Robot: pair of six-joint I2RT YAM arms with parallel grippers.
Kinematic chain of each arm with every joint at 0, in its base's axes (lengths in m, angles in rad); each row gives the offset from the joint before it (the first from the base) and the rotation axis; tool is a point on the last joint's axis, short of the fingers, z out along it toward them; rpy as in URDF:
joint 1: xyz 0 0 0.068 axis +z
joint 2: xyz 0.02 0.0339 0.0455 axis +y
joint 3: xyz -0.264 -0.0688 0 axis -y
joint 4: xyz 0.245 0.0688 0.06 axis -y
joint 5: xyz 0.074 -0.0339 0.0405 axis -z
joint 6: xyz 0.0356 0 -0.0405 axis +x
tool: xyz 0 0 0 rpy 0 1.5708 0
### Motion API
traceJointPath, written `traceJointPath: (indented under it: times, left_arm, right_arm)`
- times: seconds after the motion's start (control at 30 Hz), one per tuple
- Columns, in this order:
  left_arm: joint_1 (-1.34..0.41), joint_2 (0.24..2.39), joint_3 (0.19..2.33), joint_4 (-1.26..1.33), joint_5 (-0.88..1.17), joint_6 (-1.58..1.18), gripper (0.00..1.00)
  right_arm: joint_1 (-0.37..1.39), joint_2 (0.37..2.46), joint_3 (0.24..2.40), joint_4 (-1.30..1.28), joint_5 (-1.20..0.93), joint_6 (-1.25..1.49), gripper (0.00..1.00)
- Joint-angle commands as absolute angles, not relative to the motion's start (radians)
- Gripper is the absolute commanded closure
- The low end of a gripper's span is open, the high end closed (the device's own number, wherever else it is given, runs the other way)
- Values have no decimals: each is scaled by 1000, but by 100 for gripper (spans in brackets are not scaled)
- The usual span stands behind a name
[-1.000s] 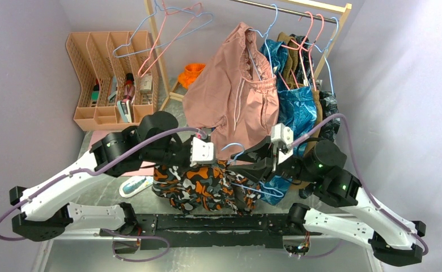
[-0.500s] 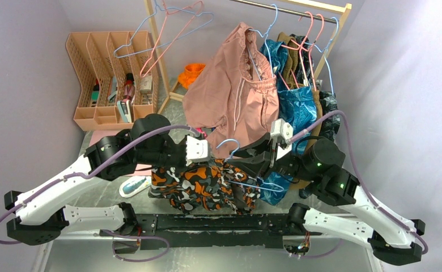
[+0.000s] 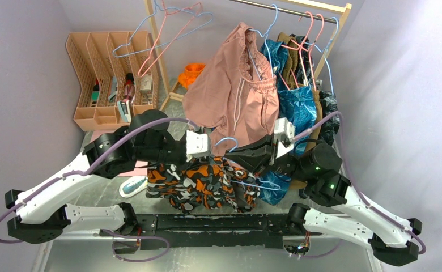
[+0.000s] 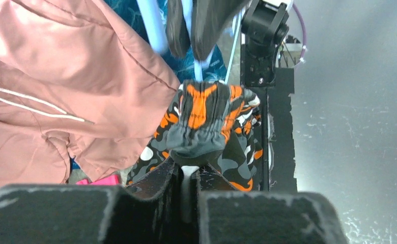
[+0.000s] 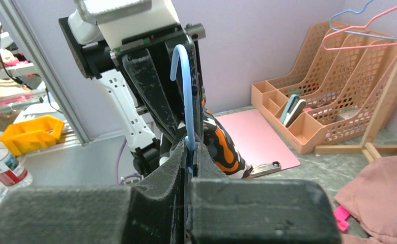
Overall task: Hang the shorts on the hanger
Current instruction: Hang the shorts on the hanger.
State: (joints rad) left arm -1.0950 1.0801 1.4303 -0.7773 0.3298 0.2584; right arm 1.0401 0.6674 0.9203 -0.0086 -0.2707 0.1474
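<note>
The shorts (image 3: 199, 184), in an orange, black, white and grey blotch print, hang bunched just above the table's front edge. My left gripper (image 3: 212, 153) is shut on their gathered waistband (image 4: 201, 117), seen close in the left wrist view with the jaws (image 4: 189, 165) pinching the fabric. The light-blue hanger (image 3: 226, 141) stands hook-up between the two grippers, its lower frame (image 3: 259, 186) running past the right side of the shorts. My right gripper (image 3: 238, 154) is shut on the hanger's neck (image 5: 187, 101), with the fingertips (image 5: 190, 147) pressed against the wire.
A clothes rack behind holds a dusty-pink garment (image 3: 236, 96), a blue leaf-print garment (image 3: 298, 107) and pink hangers (image 3: 306, 45). A pink file organiser (image 3: 108, 73) stands at the back left, with a pink clipboard (image 5: 257, 137) on the table before it. A white-and-teal object (image 3: 135, 186) lies left of the shorts.
My right gripper has closed on the hanger's neck. The right gripper has drawn a little back and the left has risen a little, carrying hanger and shorts with them.
</note>
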Motion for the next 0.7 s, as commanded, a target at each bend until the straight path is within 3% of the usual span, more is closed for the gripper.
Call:
traceJointPath:
  times: [0.0, 0.23, 0.33, 0.43, 0.67]
  left_arm:
    - [-1095, 1098, 1499, -649, 389, 220, 85]
    - [-1095, 1138, 1499, -652, 421, 215, 78]
    - [-1095, 1148, 1495, -672, 413, 211, 65]
    - [-1096, 1144, 1492, -696, 391, 202, 46]
    - [-1095, 1070, 1469, -686, 387, 173, 24]
  right_arm:
    - [1044, 655, 862, 113, -279, 209, 100]
    - [1044, 631, 782, 238, -260, 270, 100]
    - [1043, 601, 735, 318, -238, 308, 100]
    - [1043, 574, 679, 408, -217, 352, 100]
    - [1044, 547, 617, 535, -162, 402, 100]
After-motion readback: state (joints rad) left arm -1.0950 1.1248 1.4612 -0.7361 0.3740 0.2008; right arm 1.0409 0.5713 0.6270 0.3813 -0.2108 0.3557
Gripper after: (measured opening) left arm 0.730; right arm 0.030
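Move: The left gripper pinches the shorts just short of the hanger; the hanger's neck, in the right fingers, is about 7 cm to its right, 5 cm above and 1 cm ahead. The shorts' waistband lies some 3 cm to the left gripper's right, about 1 cm back and 1 cm below. From the right hand, that waistband is around 4 cm left, 2 cm back and 6 cm below, with the pink trousers roughly 18 cm ahead and level sideways, some 15 cm lower. Ease the left gripper about 2 cm right towards the hanger, spread its fingers wide to let go of the shorts, and start edging back left and up. Meanwhile keep the right fingers shut on the hanger's neck, tilt their tips up by some 15 degrees, and sink the hand about 2 cm towards the waistband. ##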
